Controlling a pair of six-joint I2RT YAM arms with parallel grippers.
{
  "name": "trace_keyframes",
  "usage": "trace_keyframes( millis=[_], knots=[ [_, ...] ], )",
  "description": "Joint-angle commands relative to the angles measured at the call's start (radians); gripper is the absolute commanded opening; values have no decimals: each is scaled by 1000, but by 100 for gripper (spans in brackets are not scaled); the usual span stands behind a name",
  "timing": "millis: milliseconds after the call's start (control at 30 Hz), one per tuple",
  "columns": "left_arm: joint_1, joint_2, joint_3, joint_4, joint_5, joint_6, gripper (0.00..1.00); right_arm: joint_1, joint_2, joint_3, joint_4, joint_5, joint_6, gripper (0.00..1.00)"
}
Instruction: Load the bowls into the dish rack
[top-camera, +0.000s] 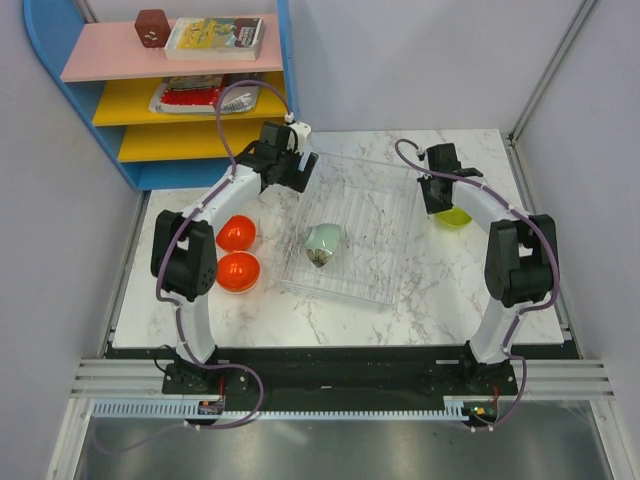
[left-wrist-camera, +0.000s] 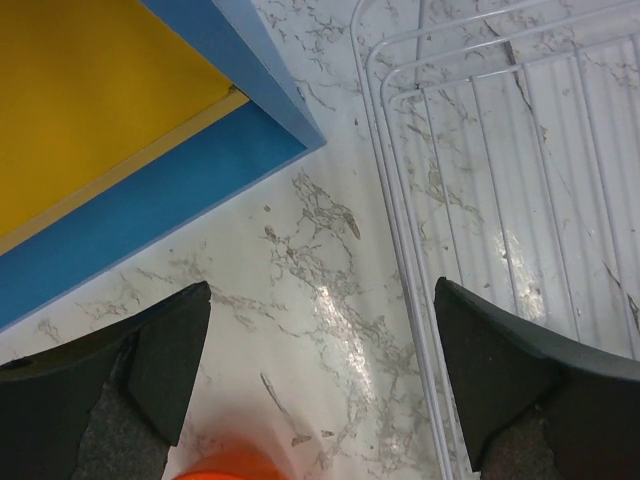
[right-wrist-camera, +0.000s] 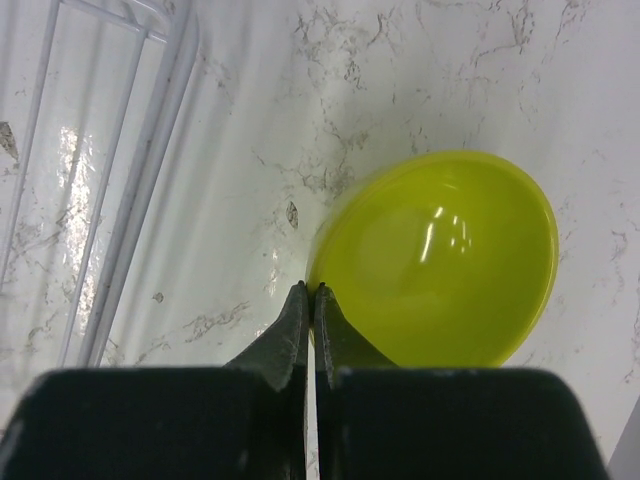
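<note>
The wire dish rack (top-camera: 342, 291) lies in the middle of the table with a pale green bowl (top-camera: 324, 243) tilted inside it. Two orange bowls (top-camera: 237, 232) (top-camera: 239, 271) sit left of the rack. A yellow bowl (top-camera: 455, 217) (right-wrist-camera: 450, 260) rests on the marble to the rack's right. My right gripper (right-wrist-camera: 311, 290) (top-camera: 437, 200) is shut on its near-left rim, one finger inside and one outside. Over bare marble by the rack's far-left corner (left-wrist-camera: 385, 170), my left gripper (left-wrist-camera: 322, 290) (top-camera: 300, 165) stands open and holds nothing. An orange bowl's edge (left-wrist-camera: 230, 468) shows blurred below it.
A blue shelf unit (top-camera: 160, 100) (left-wrist-camera: 180, 190) with pink and yellow boards stands at the back left, close to my left gripper; it carries a book, a brown cube and some red-and-white things in plastic wrapping. The rack's right side (right-wrist-camera: 150, 170) runs just left of the yellow bowl. Grey walls enclose the table.
</note>
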Motion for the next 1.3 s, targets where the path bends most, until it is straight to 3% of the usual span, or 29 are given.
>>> trace_keyframes(
  millis=[0,300,733,1267],
  knots=[
    [-1,67,89,-2,-60,33,100,3,-87,33,-16,-18,25,0],
    [-8,150,193,-1,-99,26,100,3,-119,7,-25,-54,34,0],
    [-11,216,218,1,-338,47,100,3,-200,1,-36,-121,40,0],
    [61,266,287,-27,-387,49,100,3,-384,16,-113,-186,56,0]
  ],
)
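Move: The right hand already pinches the lime bowl by its left rim; the bowl's middle is about 5 cm to its right and 3 below. The dish rack it is bound for is centred some 23 cm left and 5 back, with the pale green bowl 30 left, 9 back. From the open left hand the rack's middle lies about 13 cm right, 11 back and 8 below; the far red bowl is 17 left, 12 back. Up about 11 cm, in two stages with a short pause, goes the right hand, drawing slightly back and left, its shut fingers keeping the lime bowl's rim as the wrist tips up and its left side rises. Forward about 5 cm and down half as much, the left hand stays wide open and turns counter-clockwise, left side lifting, until its right finger bears against the inside of the rack's left rim near the far corner. ##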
